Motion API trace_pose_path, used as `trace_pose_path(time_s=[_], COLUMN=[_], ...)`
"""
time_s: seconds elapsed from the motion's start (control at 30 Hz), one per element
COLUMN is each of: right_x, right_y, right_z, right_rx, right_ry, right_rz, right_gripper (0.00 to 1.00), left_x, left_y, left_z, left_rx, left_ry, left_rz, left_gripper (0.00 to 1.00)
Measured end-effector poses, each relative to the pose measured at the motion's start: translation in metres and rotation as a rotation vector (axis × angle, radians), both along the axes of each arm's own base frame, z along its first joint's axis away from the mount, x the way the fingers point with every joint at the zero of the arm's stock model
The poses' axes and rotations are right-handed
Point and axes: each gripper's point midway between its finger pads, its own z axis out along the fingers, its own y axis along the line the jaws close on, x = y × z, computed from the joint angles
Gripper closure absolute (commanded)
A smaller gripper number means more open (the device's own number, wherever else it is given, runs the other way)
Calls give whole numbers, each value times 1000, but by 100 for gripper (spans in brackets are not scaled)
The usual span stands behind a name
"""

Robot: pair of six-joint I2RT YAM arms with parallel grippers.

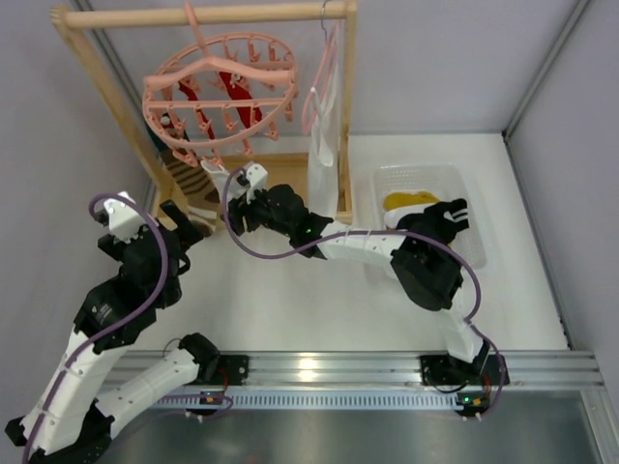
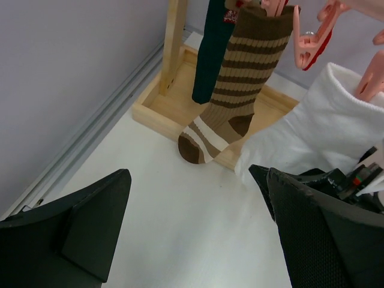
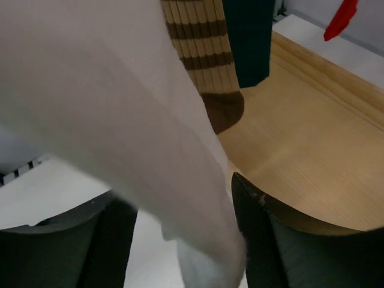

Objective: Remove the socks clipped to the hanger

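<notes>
The round salmon-pink hanger [image 1: 218, 97] hangs from the wooden rail, with red socks [image 1: 235, 92] clipped inside its ring. Below it hang a brown striped sock [image 2: 234, 84], a dark teal sock [image 2: 211, 48] and a white sock [image 2: 312, 132]. My right gripper [image 3: 183, 240] reaches under the hanger with its jaws around the white sock [image 3: 120, 108]. The right finger touches the fabric and a small gap shows on the left. My left gripper [image 2: 195, 228] stands wide open and empty above the table, short of the brown sock's toe.
A wooden rail frame [image 1: 208, 14] with a wooden base [image 3: 312, 138] carries the hanger. A slim pink clothes hanger with white cloth [image 1: 324, 126] hangs at its right end. A clear bin [image 1: 426, 171] at right holds a yellow item [image 1: 411, 201].
</notes>
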Motion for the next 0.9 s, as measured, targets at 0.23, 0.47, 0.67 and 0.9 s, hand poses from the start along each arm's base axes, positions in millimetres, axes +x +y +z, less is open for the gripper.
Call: trace_pose_path(time_s=[0.23, 0.47, 0.67, 0.9], right_x=[6, 8, -21, -39], right_y=[23, 22, 7, -12], right_z=[14, 35, 1, 2], right_rx=[112, 203, 156, 129], right_ry=[-65, -119, -103, -124], right_rz=[36, -18, -76, -154], right_gripper=[94, 100, 100, 100], left_x=[-9, -2, 22, 55], left_y=[5, -8, -45, -88], left_z=[31, 69, 85, 91], left_rx=[-78, -136, -186, -150], left_ry=[-80, -121, -90, -16], left_rz=[-9, -51, -153, -263], left_gripper=[1, 2, 2, 1])
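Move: Between the right hand's open fingers hangs the lower end of the white sock; the clip holding its cuff is about 14 cm above that hand, 1 cm back and 1 cm left. From the left hand that clip is some 11 cm ahead, 11 cm right and nearly level. The striped sock hangs about 15 cm ahead of the left hand, 4 cm right and 5 cm lower; the hanger ring's middle is roughly 20 cm ahead, 14 cm right and 6 cm above. Closing on the white sock's lower end, the right hand pinches it while easing about 3 cm left and up, then draws it back some 4 cm, with a dip and a little to the right. The left hand, fingers wide open, first rises, then swings right about 9 cm and forward towards the clip, turning some 15 degrees clockwise and ending above and short of it. ##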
